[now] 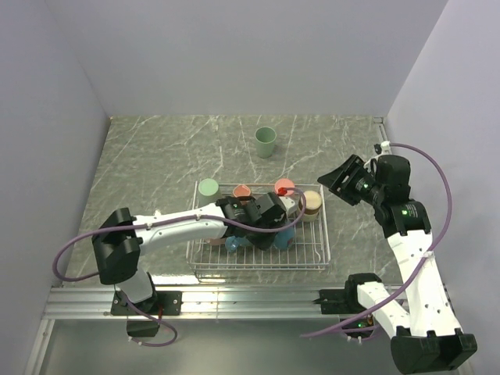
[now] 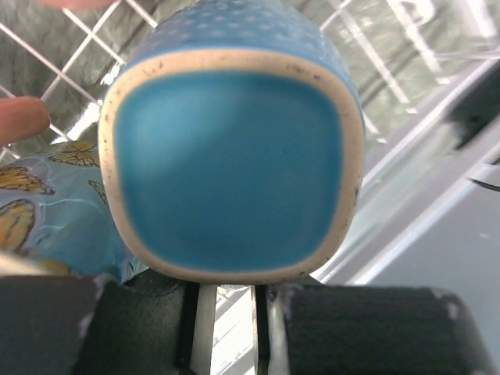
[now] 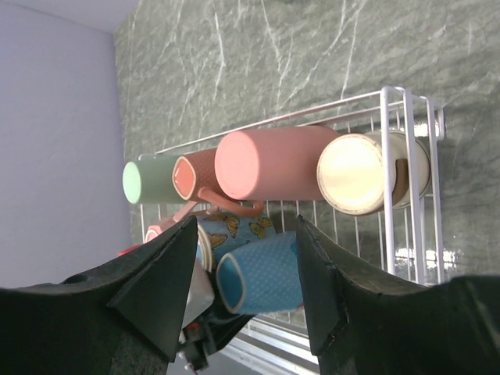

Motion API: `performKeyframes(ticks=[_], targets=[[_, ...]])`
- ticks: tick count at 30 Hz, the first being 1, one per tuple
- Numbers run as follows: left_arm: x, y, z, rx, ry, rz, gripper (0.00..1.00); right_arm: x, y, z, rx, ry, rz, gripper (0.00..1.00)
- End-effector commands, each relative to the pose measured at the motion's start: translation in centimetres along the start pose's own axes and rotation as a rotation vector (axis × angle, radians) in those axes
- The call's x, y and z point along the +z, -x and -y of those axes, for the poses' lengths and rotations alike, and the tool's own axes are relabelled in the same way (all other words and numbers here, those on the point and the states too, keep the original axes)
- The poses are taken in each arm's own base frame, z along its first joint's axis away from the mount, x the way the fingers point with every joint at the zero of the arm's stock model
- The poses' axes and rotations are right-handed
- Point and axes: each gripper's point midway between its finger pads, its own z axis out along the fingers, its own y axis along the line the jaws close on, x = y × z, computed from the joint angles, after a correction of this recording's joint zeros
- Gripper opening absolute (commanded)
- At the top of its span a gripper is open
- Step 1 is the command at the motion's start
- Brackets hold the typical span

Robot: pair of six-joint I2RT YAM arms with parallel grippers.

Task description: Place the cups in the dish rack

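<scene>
The white wire dish rack (image 1: 320,254) sits mid-table. My left gripper (image 1: 278,226) reaches into it and is shut on a blue dotted cup (image 1: 286,238), whose cream-ringed end fills the left wrist view (image 2: 234,156) just above the gripper (image 2: 230,291). The same cup (image 3: 266,273) hangs tilted over the rack floor beside a blue butterfly cup (image 3: 244,229). A green cup (image 3: 148,181), a salmon mug (image 3: 195,176), a pink cup (image 3: 273,164) and a brown cup (image 3: 355,173) lie along the rack's far side. One sage green cup (image 1: 266,141) stands on the table behind. My right gripper (image 1: 344,181) is open and empty.
The marble table (image 1: 156,156) is walled in on the left, back and right. The right arm hovers right of the rack, its gripper (image 3: 246,223) looking down at the rack's rim (image 3: 406,141). A metal rail (image 1: 250,301) runs along the near edge.
</scene>
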Motion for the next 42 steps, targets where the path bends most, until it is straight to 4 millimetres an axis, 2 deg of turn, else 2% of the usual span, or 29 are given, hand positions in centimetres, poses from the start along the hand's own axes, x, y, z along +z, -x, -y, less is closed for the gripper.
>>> performKeyframes(ticks=[1,4,13,15,16,19,20,22,23,24,29,35,38,41,42], targets=[[0.6,0.8,-0.1,0.022,0.031,0.044,0.00,-0.1,0.2,0.0,-0.003,0.014,0.019,0.60],[1.4,-0.3,-0.2,0.027,0.045,0.018,0.00,0.3,-0.1,0.0,0.006,0.020,0.001,0.59],[1.8,-1.9,-0.4,0.008,0.069,-0.010,0.00,0.2,0.5,-0.2,-0.011,0.014,0.009,0.59],[1.9,-2.2,-0.3,0.009,0.073,-0.018,0.06,0.2,0.4,-0.2,-0.010,0.013,0.009,0.59],[1.9,-2.4,-0.3,0.011,0.072,-0.023,0.15,0.2,0.3,-0.1,-0.009,0.012,0.009,0.59],[1.8,-2.5,-0.1,0.010,0.071,-0.026,0.30,0.0,0.1,0.1,-0.009,0.009,0.013,0.59],[1.6,-2.5,-0.1,0.010,0.075,-0.028,0.42,-0.1,0.0,0.2,-0.010,0.007,0.013,0.59],[1.3,-2.2,0.1,0.017,0.073,-0.022,0.52,-0.2,0.0,0.3,-0.014,0.006,0.017,0.59],[1.1,-2.2,0.1,0.020,0.079,-0.022,0.62,-0.4,0.0,0.3,-0.015,0.002,0.020,0.59],[0.9,-2.2,0.0,0.024,0.085,-0.026,0.64,-0.4,0.0,0.3,-0.019,0.001,0.018,0.59],[-0.3,-0.8,0.7,0.064,0.125,-0.030,0.71,-0.6,0.1,0.4,-0.032,-0.007,0.026,0.59],[-2.4,1.4,3.2,0.070,0.061,-0.001,0.75,-0.6,0.3,0.4,-0.045,-0.010,0.032,0.59],[-4.1,2.9,4.2,0.059,0.033,0.028,0.80,-0.8,1.2,0.1,-0.063,-0.018,0.055,0.59],[-7.0,5.1,4.8,0.037,0.013,0.110,0.83,-0.8,2.1,-0.5,-0.087,-0.021,0.070,0.59],[-8.6,6.4,4.9,0.020,0.004,0.161,0.84,-0.8,2.4,-0.8,-0.099,-0.015,0.073,0.59]])
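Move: In the front right part of the rack lies the open spot for the blue cup, which the left hand still holds bottom up by the handle: roughly 5 cm right, 3 cm ahead and 4 cm below that hand. The butterfly mug sits 8 cm left and 6 ahead, the tall pink cup 14 ahead and 3 right, the cream cups 12 ahead and 11 right, all some 3 cm lower. From the right hand, the spot is about 10 cm left, 8 back and 19 below. Lowering the upside-down blue cup about 3 cm more onto the rack wires, to the right of the butterfly mug, the left hand pauses there with its grip kept. Its fingers then open wide and let go of the handle while easing back 1–2 cm, and the empty hand rises some 8 cm clear, drifting right over the front of the rack. ##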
